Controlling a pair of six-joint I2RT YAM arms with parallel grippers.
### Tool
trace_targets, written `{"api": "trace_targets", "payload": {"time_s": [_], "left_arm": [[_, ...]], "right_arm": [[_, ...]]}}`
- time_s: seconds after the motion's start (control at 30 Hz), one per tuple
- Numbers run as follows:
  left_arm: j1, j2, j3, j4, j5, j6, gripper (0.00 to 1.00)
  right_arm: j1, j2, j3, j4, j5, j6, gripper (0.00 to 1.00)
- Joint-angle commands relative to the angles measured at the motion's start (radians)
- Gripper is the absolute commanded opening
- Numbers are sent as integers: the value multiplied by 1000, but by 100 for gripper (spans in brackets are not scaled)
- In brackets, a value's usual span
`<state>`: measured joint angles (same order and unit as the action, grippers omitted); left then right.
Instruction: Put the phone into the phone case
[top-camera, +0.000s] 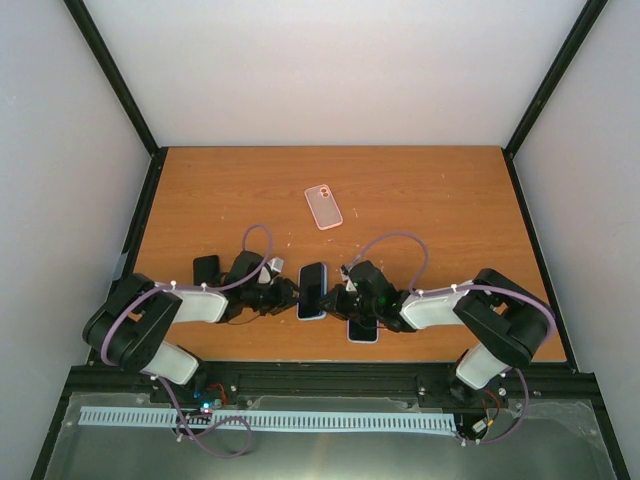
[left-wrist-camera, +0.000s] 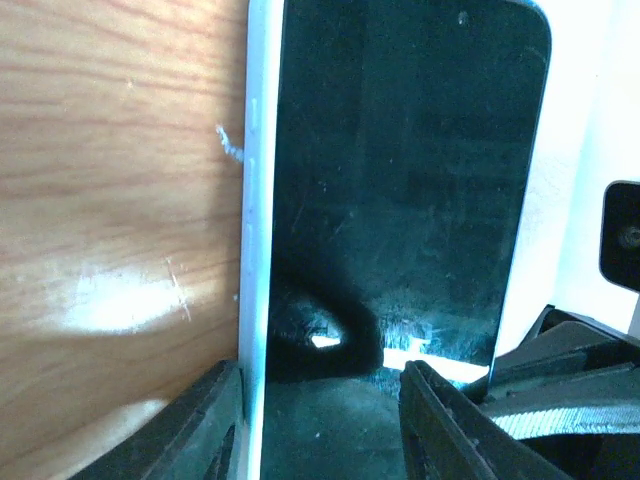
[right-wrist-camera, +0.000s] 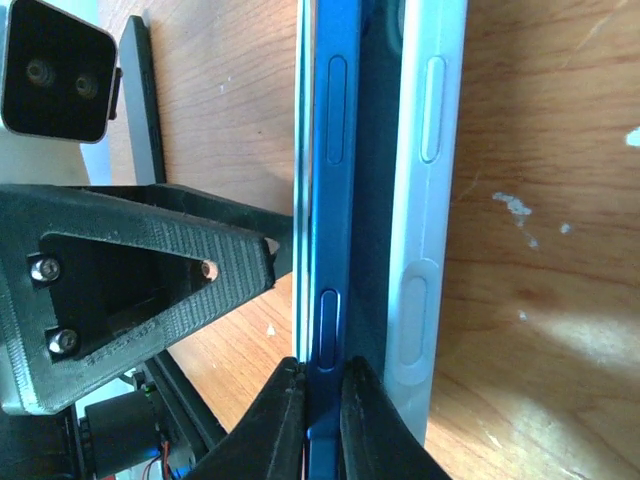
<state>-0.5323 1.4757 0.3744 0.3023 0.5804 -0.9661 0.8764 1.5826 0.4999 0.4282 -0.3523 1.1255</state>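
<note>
The phone (top-camera: 312, 288) is held just above the table between the two arms, dark screen up. Its blue side (right-wrist-camera: 330, 150) is pinched in my right gripper (right-wrist-camera: 322, 375), which is shut on it. The pale phone case (right-wrist-camera: 430, 200) runs alongside that blue side with a narrow dark gap between them. In the left wrist view the screen (left-wrist-camera: 400, 180) fills the middle of the frame, with the case's pale rim (left-wrist-camera: 258, 200) along its left. My left gripper (left-wrist-camera: 320, 430) is part open, one finger by the rim and the other over the screen.
A pink-rimmed case or phone (top-camera: 323, 207) lies flat farther back at mid-table. A second phone with a dark screen (top-camera: 362, 330) lies under the right arm. A small black object (top-camera: 206, 268) sits beside the left arm. The left gripper's black finger (right-wrist-camera: 150, 270) crowds the right wrist view.
</note>
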Motion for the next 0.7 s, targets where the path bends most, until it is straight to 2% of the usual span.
{"api": "trace_targets", "payload": {"time_s": [0.0,0.23,0.37,0.53,0.67], "left_arm": [[-29,-30,-3,-20,74,-20,44],[-29,-68,18,-87,18,-13,44],[-28,-75,41,-123,-20,-4,45],[-9,-71,65,-158,-47,24,45],[5,-65,72,-138,-34,32,45]], "right_arm": [[3,24,1,-125,48,-40,10],[2,-68,38,-285,105,-96,24],[1,-110,66,-385,140,-125,29],[-1,-168,78,-451,194,-142,33],[-11,-178,91,-468,213,-162,31]]}}
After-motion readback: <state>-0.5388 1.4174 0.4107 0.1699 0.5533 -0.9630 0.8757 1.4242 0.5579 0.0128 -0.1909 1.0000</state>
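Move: The right hand pinches the black phone's raised right edge; the light-blue case underneath is centred about 3 cm to its left, 3 cm ahead and 3 cm below. From the left hand, at the case's left wall, that middle is some 4 cm to the right, 2 cm ahead and 1 cm lower. The lilac-cased phone lies roughly 10 cm right of the right hand and 8 cm back; the pink case is about 25 cm straight ahead of it. The right fingers release their pinch on the phone's right edge, opening to about a third as the hand dips some 1.5 cm, then draws about 4 cm to the right towards the lilac-cased phone, rising again and rolling about 15 degrees. The left fingers, half open, come off the case's left wall; that hand eases back about 1 cm and slightly up, then forward again. ##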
